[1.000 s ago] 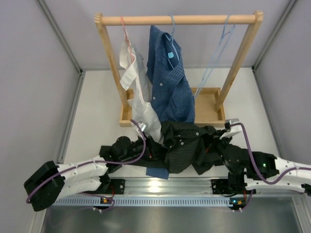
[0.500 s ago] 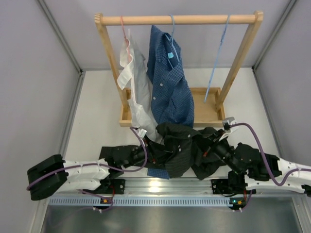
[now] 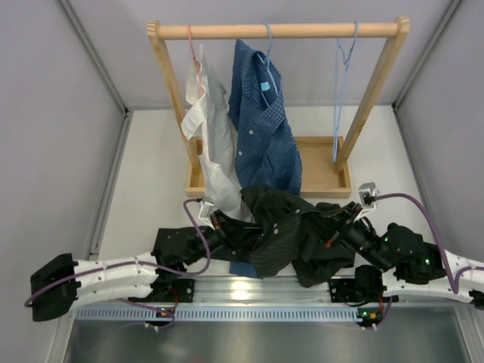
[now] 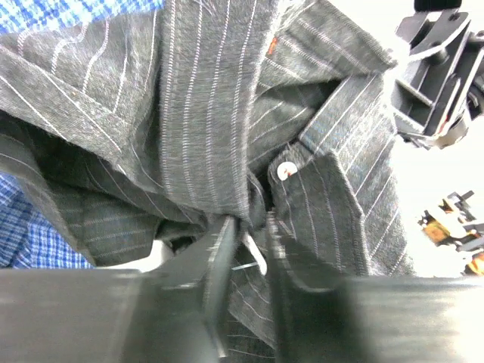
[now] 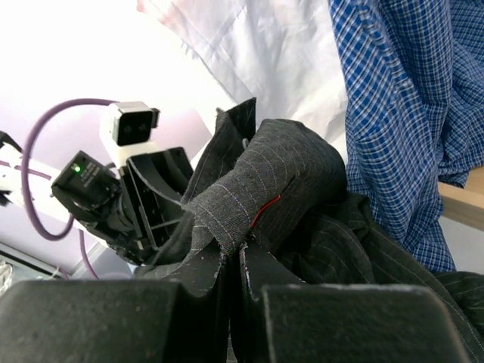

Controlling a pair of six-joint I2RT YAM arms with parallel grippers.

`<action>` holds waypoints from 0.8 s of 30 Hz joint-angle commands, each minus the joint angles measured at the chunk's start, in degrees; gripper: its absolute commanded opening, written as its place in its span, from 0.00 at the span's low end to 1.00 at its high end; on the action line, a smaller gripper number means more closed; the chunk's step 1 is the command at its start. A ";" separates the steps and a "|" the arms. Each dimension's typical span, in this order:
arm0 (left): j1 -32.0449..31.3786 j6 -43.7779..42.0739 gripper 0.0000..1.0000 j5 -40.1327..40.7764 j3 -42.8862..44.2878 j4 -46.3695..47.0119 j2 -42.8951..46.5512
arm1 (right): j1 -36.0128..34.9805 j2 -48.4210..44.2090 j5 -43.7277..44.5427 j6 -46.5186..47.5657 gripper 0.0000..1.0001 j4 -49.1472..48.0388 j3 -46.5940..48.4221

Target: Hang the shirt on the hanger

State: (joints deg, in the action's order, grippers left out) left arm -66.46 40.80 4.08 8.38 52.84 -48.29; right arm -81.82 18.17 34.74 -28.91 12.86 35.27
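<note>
The shirt (image 3: pixel 280 231), black with fine stripes, hangs bunched between my two grippers just above the table's near edge. My left gripper (image 3: pixel 227 227) holds its left side. In the left wrist view the fingers (image 4: pixel 219 249) stand close together, with striped cloth (image 4: pixel 189 113) and a small white label between them. My right gripper (image 3: pixel 334 227) is shut on a folded edge of the shirt (image 5: pixel 265 189), pinched at its fingertips (image 5: pixel 234 253). The hanger (image 3: pixel 342 76), thin light-blue wire, hangs bare at the right end of the rail.
A wooden rack (image 3: pixel 276 31) with a base tray (image 3: pixel 325 178) stands at the back. A blue checked shirt (image 3: pixel 261 128) and a white shirt (image 3: pixel 208 136) hang on it, reaching down to the black one. Grey walls close in both sides.
My left gripper has gone from wide open to closed on the shirt's cloth. The right arm has risen a little and turned. The light-blue hanger has swung from slanted to hanging straight.
</note>
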 commanded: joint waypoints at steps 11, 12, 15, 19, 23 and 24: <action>-0.25 -12.84 0.00 7.96 14.90 -37.52 19.71 | 0.35 -13.41 2.53 -1.76 0.04 6.82 -3.88; -0.25 -13.28 0.00 7.96 16.04 -38.50 20.16 | 0.35 -14.12 2.00 -1.68 0.04 8.22 -4.15; -0.25 -15.39 0.00 5.25 18.24 -42.53 20.35 | 0.35 -15.36 -2.56 1.03 0.22 9.89 -4.24; -0.25 -19.69 0.00 -0.64 27.18 -51.76 13.94 | 0.35 -11.51 -10.29 5.16 0.81 13.40 -0.22; -0.25 -19.53 0.00 -3.20 33.61 -59.86 6.73 | 0.35 0.32 -13.20 11.21 0.90 14.65 6.29; -0.25 -19.09 0.00 -3.72 34.67 -61.00 4.63 | 0.35 2.98 -14.17 13.07 0.91 14.39 7.52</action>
State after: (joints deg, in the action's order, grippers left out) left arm -66.50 23.27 3.86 38.68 -0.12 -39.97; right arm -81.80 14.33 25.74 -22.41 26.37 37.65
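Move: The black shirt is bunched between the hands: its middle lies about 8 cm to the left hand's right, 2 cm back and 4 cm below, with a fold between the half-open fingers. From the right hand, which still grips another part, that middle is some 4 cm left, 2 cm back and 12 cm down. The blue checked shirt hangs about 18 cm ahead of the left hand and 1 cm to its right; the empty blue hanger is some 22 cm ahead and 11 cm right of the right hand. Upward with a fresh pinch: the left hand shuts its fingers on the fold of the black shirt and rises about 7 cm, swinging left and then partly back right, while its wrist rolls some 20 degrees, left side up. The right hand pulls away to its right, then sinks and opens wide to let go of the cloth, backing off slightly and turning back leftward. ##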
